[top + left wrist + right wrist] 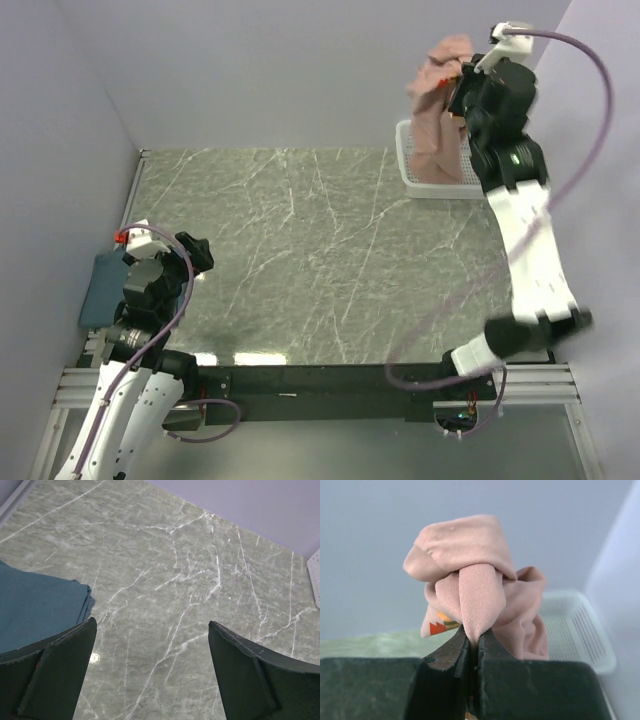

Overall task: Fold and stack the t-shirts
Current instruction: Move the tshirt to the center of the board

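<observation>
A salmon-pink t-shirt [436, 105] hangs bunched from my right gripper [458, 88], lifted above the white mesh basket [420, 183] at the table's far right. In the right wrist view the jaws are shut on a fold of the pink t-shirt [475, 590], right at my right gripper [474, 639], and a small red and orange print shows on the cloth. A dark teal-blue t-shirt [98, 290] lies folded at the table's left edge. My left gripper [196, 252] hovers beside it, open and empty; the left wrist view shows the teal t-shirt [35, 605] left of my left gripper [152, 627].
Grey marble tabletop [300, 250] spans the middle. Lilac walls close in the left, back and right sides. The basket's edge [315, 575] shows at the far right of the left wrist view.
</observation>
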You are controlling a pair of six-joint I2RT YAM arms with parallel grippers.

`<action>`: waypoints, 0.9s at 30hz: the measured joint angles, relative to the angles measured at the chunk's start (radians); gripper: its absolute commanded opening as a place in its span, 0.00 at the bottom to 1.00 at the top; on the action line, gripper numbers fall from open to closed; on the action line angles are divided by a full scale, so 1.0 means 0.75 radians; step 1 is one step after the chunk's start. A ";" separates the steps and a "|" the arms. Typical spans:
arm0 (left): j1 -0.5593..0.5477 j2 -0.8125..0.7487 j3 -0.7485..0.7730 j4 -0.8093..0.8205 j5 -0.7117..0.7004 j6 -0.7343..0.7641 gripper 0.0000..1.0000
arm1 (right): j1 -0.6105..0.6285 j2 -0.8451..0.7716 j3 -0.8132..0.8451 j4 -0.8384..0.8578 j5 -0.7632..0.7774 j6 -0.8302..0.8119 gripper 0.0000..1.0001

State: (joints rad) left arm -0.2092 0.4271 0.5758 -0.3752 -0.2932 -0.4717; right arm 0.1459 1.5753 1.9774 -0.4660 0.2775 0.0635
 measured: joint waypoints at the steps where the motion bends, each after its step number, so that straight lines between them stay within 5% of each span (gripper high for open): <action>1: 0.000 -0.004 0.000 -0.002 -0.001 -0.001 0.99 | 0.044 -0.079 -0.012 0.012 0.000 -0.017 0.00; 8: 0.000 -0.042 0.000 -0.005 0.002 -0.002 1.00 | 0.403 -0.633 -0.345 0.053 -0.165 0.025 0.02; 12: 0.000 -0.042 0.000 -0.005 0.011 -0.003 0.99 | 0.585 -0.743 -0.716 0.130 -0.438 0.209 0.58; 15: 0.000 -0.037 0.000 -0.004 0.040 -0.014 1.00 | 0.713 -0.598 -0.894 0.127 -0.564 0.296 0.66; 21: 0.000 0.038 0.001 -0.026 0.234 -0.123 0.99 | 0.781 -0.348 -1.386 0.070 -0.610 0.455 0.67; 27: 0.000 0.205 0.002 -0.119 0.462 -0.258 0.99 | 0.781 -0.442 -1.495 0.039 -0.575 0.478 0.67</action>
State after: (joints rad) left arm -0.2092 0.5812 0.5774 -0.4644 0.0532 -0.6655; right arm 0.7315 1.2438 0.8558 -0.4370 -0.1539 0.4221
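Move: The pink t-shirt already hangs from the shut right fingers. The centre of the board, where it is going, lies about 20 cm back, 35 cm to the left and some 45 cm below that hand; the white basket is about 15 cm ahead, 10 cm right and 40 cm below. From the open left hand the board's centre is roughly 37 cm right, 3 cm ahead and 21 cm down, with the folded blue t-shirt 24 cm left, 5 cm back and 21 cm down. The pink t-shirt is swung away from the basket over the board by the right hand, which first rises a little while sweeping back and left, then plunges, ending some 35 cm lower. Its fingers open on the leftward sweep and let the cloth go; the wrist turns counter-clockwise and tips steeply down, about 50 degrees. Late on, the open left hand moves right and down towards the shirt. ##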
